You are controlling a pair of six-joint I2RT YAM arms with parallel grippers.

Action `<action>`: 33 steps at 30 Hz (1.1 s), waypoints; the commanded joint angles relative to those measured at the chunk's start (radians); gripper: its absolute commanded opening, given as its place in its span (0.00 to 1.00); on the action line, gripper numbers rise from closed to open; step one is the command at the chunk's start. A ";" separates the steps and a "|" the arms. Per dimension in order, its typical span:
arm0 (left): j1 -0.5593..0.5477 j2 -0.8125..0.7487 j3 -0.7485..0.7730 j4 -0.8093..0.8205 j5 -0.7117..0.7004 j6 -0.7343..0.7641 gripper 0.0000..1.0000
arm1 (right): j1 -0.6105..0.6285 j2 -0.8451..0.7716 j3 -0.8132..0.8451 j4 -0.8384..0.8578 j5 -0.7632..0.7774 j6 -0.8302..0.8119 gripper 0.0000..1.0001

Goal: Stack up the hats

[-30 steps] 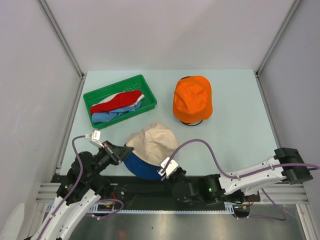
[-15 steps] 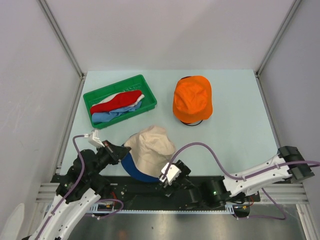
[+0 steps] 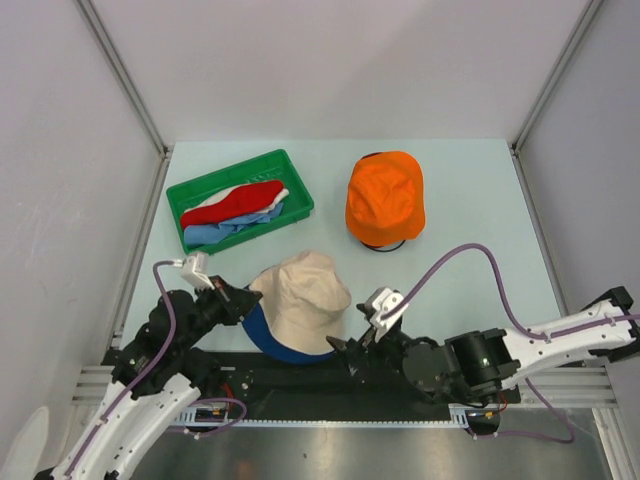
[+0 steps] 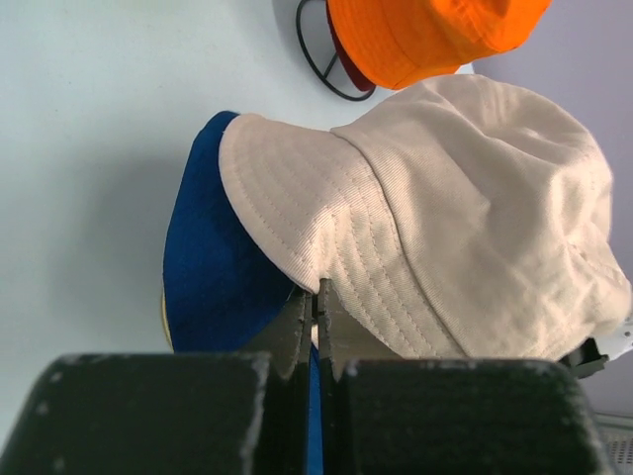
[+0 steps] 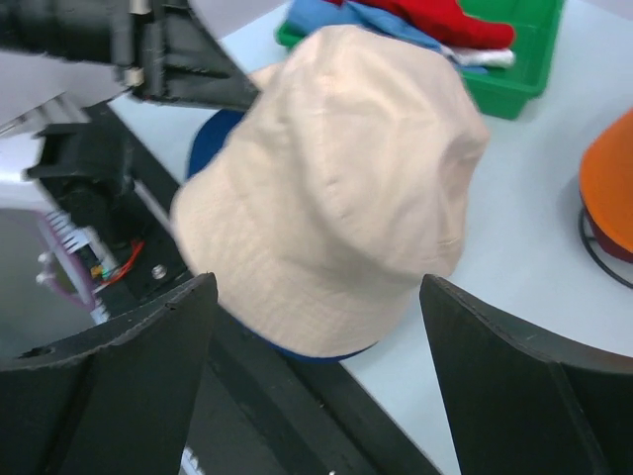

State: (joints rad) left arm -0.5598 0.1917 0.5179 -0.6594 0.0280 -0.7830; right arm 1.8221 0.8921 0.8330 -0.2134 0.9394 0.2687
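Observation:
A beige hat (image 3: 303,298) lies over a navy hat (image 3: 283,346) at the table's near edge; only the navy brim shows. My left gripper (image 3: 247,300) is shut on the beige hat's left brim (image 4: 297,247), its tips (image 4: 316,294) pinching the fabric above the navy hat (image 4: 213,267). Just off the beige hat's (image 5: 336,188) near right side, my right gripper (image 3: 350,345) stands wide open and holds nothing. An orange hat (image 3: 385,195) sits on a black wire frame at the back. Red (image 3: 232,203), white and light blue (image 3: 235,225) hats lie in the green tray (image 3: 298,196).
The green tray (image 5: 514,69) stands at the back left. A black wire frame (image 4: 318,59) pokes out from under the orange hat (image 4: 425,35). Grey walls close in the table on three sides. The black base rail (image 3: 300,385) runs along the near edge.
My right gripper has opened, let go of the beige hat's edge and drawn back to the right. The beige hat has settled over the navy one. The left gripper keeps its grip.

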 commanded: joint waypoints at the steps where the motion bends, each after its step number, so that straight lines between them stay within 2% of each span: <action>1: 0.009 0.107 0.007 0.079 -0.005 0.077 0.00 | -0.167 0.001 0.022 0.074 -0.166 0.014 0.88; 3: 0.009 0.155 0.001 0.142 0.003 0.090 0.00 | -0.223 0.020 0.012 0.117 -0.247 0.018 0.88; 5: 0.009 0.195 -0.005 0.210 0.007 0.106 0.00 | -0.239 0.045 0.017 0.124 -0.264 0.018 0.88; 12: 0.009 0.354 -0.024 0.483 0.041 0.154 0.00 | -0.287 0.117 -0.003 0.143 -0.245 0.067 0.88; 17: 0.011 0.515 0.050 0.700 0.053 0.221 0.00 | -0.302 0.131 -0.002 0.152 -0.192 0.070 0.88; 19: 0.014 0.586 0.120 0.695 0.055 0.251 0.00 | -0.303 0.136 0.005 0.149 -0.173 0.070 0.88; 20: 0.018 0.603 0.145 0.676 0.053 0.258 0.05 | -0.303 0.136 0.009 0.146 -0.151 0.072 0.89; 22: 0.035 0.621 0.210 0.578 0.021 0.274 0.25 | -0.303 0.140 0.018 0.126 -0.128 0.087 0.89; 23: 0.041 0.614 0.226 0.549 0.007 0.280 0.55 | -0.305 0.143 0.024 0.120 -0.111 0.089 0.89; 24: 0.052 0.597 0.235 0.499 -0.022 0.286 0.73 | -0.303 0.145 0.026 0.118 -0.105 0.093 0.88; 26: 0.066 0.531 0.260 0.448 -0.061 0.297 0.93 | -0.305 0.148 0.028 0.115 -0.105 0.092 0.88; 30: 0.084 0.414 0.307 0.295 -0.134 0.311 0.97 | -0.303 0.149 0.035 0.117 -0.113 0.089 0.89; 33: 0.084 0.335 0.301 0.238 -0.071 0.277 0.91 | -0.302 0.146 0.052 0.106 -0.108 0.086 0.89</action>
State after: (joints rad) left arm -0.4816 0.6041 0.7898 -0.2970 -0.0513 -0.5072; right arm 1.5208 1.0389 0.8268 -0.1165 0.7818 0.3374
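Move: My left hand still pinches the left edge of the cream hat's brim. The gold stand, hidden under the hats, has its middle roughly 10 cm to that hand's right, 2 cm ahead and 8 cm below; the blue hat is 9 cm right, 3 cm back and 5 cm below. The orange hat is about 23 cm ahead and 29 cm right, nearly level. From my open right hand, the cream hat lies some 12 cm ahead, 9 cm left and 8 cm below. Keeping its pinch, my left hand draws the brim about 10 cm forward and 5 cm right to bring the hats over the gold stand, then opens wide, lets go and rises some 10 cm, swinging left and slightly back while its fingers tip up. Meanwhile my open right hand goes forward 6 cm towards the cream hat, easing down and a little left, then waits beside it, still open. ##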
